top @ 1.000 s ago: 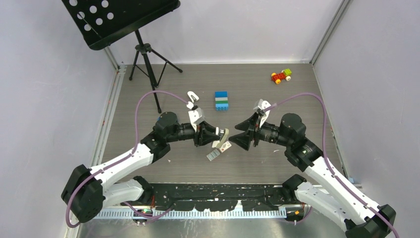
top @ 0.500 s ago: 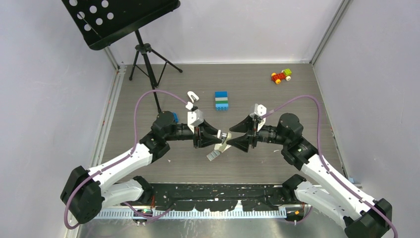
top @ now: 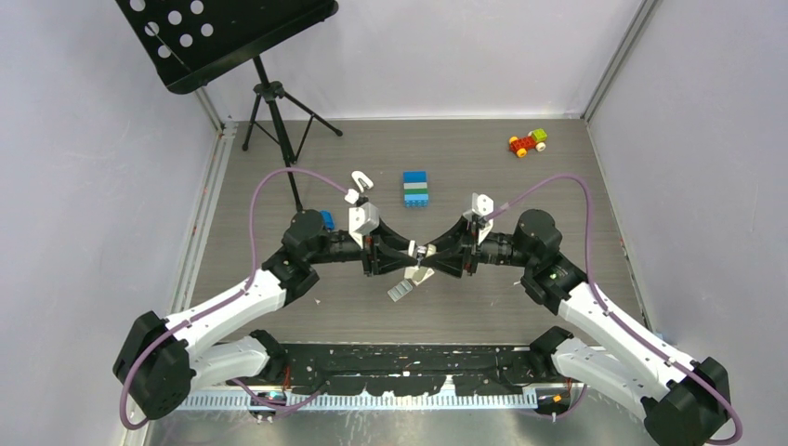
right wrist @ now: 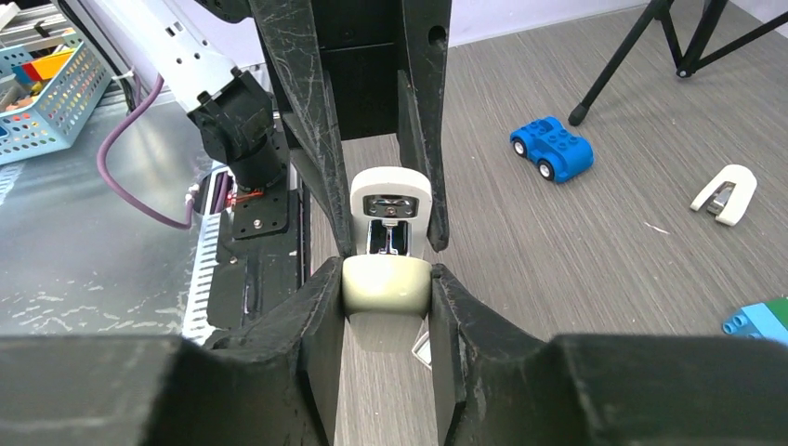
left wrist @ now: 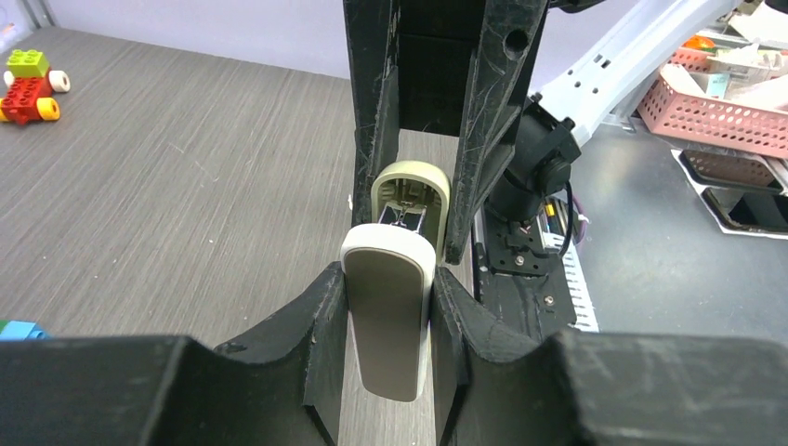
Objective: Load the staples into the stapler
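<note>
The stapler (top: 419, 252) hangs above the table's middle, swung open and held between both grippers. My left gripper (left wrist: 388, 283) is shut on its white base (left wrist: 390, 316). My right gripper (right wrist: 387, 279) is shut on the beige top (right wrist: 387, 283), fingers touching both sides. The metal magazine (right wrist: 388, 237) shows between the two halves. In the top view the left gripper (top: 409, 251) and right gripper (top: 429, 253) meet nose to nose. The staples (top: 400, 291), a small grey strip, lie on the table just below them, next to a tiny white box (top: 417, 275).
A blue toy car (right wrist: 551, 149) and a white curved clip piece (right wrist: 726, 193) lie behind the left arm. A blue-green block stack (top: 415, 188) sits further back, a red-yellow toy car (top: 527, 142) at the far right. A music stand's tripod (top: 272, 111) stands at the back left.
My right gripper has moved left to the stapler and closed on its beige top. The left gripper has kept hold of the base.
</note>
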Robot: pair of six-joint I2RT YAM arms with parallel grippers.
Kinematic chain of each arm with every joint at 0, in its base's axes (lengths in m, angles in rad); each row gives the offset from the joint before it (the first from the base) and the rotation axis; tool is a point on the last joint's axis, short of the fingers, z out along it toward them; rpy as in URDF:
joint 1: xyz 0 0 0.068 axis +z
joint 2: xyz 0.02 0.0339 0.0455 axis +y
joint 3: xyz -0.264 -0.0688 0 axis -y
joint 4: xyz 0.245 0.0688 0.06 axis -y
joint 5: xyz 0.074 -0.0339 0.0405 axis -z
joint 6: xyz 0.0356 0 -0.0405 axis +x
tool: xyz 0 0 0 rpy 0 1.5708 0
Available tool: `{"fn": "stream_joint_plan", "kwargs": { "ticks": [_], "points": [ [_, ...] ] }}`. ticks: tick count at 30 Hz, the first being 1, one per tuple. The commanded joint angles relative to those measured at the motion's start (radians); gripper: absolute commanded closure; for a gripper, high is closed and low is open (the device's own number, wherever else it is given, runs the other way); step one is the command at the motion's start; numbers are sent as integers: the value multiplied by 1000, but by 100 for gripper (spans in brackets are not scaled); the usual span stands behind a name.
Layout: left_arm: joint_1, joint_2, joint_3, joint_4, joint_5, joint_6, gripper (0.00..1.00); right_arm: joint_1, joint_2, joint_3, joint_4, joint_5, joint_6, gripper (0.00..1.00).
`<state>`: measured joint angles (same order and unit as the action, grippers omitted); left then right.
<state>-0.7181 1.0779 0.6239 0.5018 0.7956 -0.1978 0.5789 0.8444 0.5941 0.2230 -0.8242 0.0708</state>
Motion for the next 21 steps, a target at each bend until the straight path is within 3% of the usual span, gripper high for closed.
{"fn": "stream_joint_plan", "kwargs": {
  "ticks": [1, 5, 11, 21],
  "points": [
    [-6, -69, -24, 109, -87, -22, 100, 2, -10, 0, 60, -2, -10, 97],
    [0, -135, -98, 132, -229, -45, 100, 2, -39, -9, 52, -8, -8, 100],
    [21, -236, -203, 177, -308, -120, 100, -2, -73, -36, 106, 17, 47, 100],
    [34, -490, -432, 155, -598, -276, 100, -72, -139, -127, 449, 119, 279, 100]
  ]
}}
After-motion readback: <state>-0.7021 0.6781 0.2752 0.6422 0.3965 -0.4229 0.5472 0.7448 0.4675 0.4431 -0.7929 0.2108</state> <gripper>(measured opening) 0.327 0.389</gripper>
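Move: Both hands already hold the stapler, whose middle lies about 2 cm right, 1 cm back and 4 cm below the left hand, and 2 cm left, 1 cm back and 4 cm below the right. On the table, about 25 cm below the left hand, the staple box lies 3 cm right and 1 cm ahead, the staple strip 2 cm left and 2 cm back, and the toy blocks 1 cm right and 23 cm ahead. Still pinching the end of the stapler's white top arm, the left hand pulls it left, about 6.5 cm away from the right hand, while its fingers swing counter-clockwise and tip upward, some 25 degrees in all. Against this pull the right hand keeps its pinch on the cream base, nearly still at first, then rising and easing right about a centimetre as its fingers tip up slightly. ##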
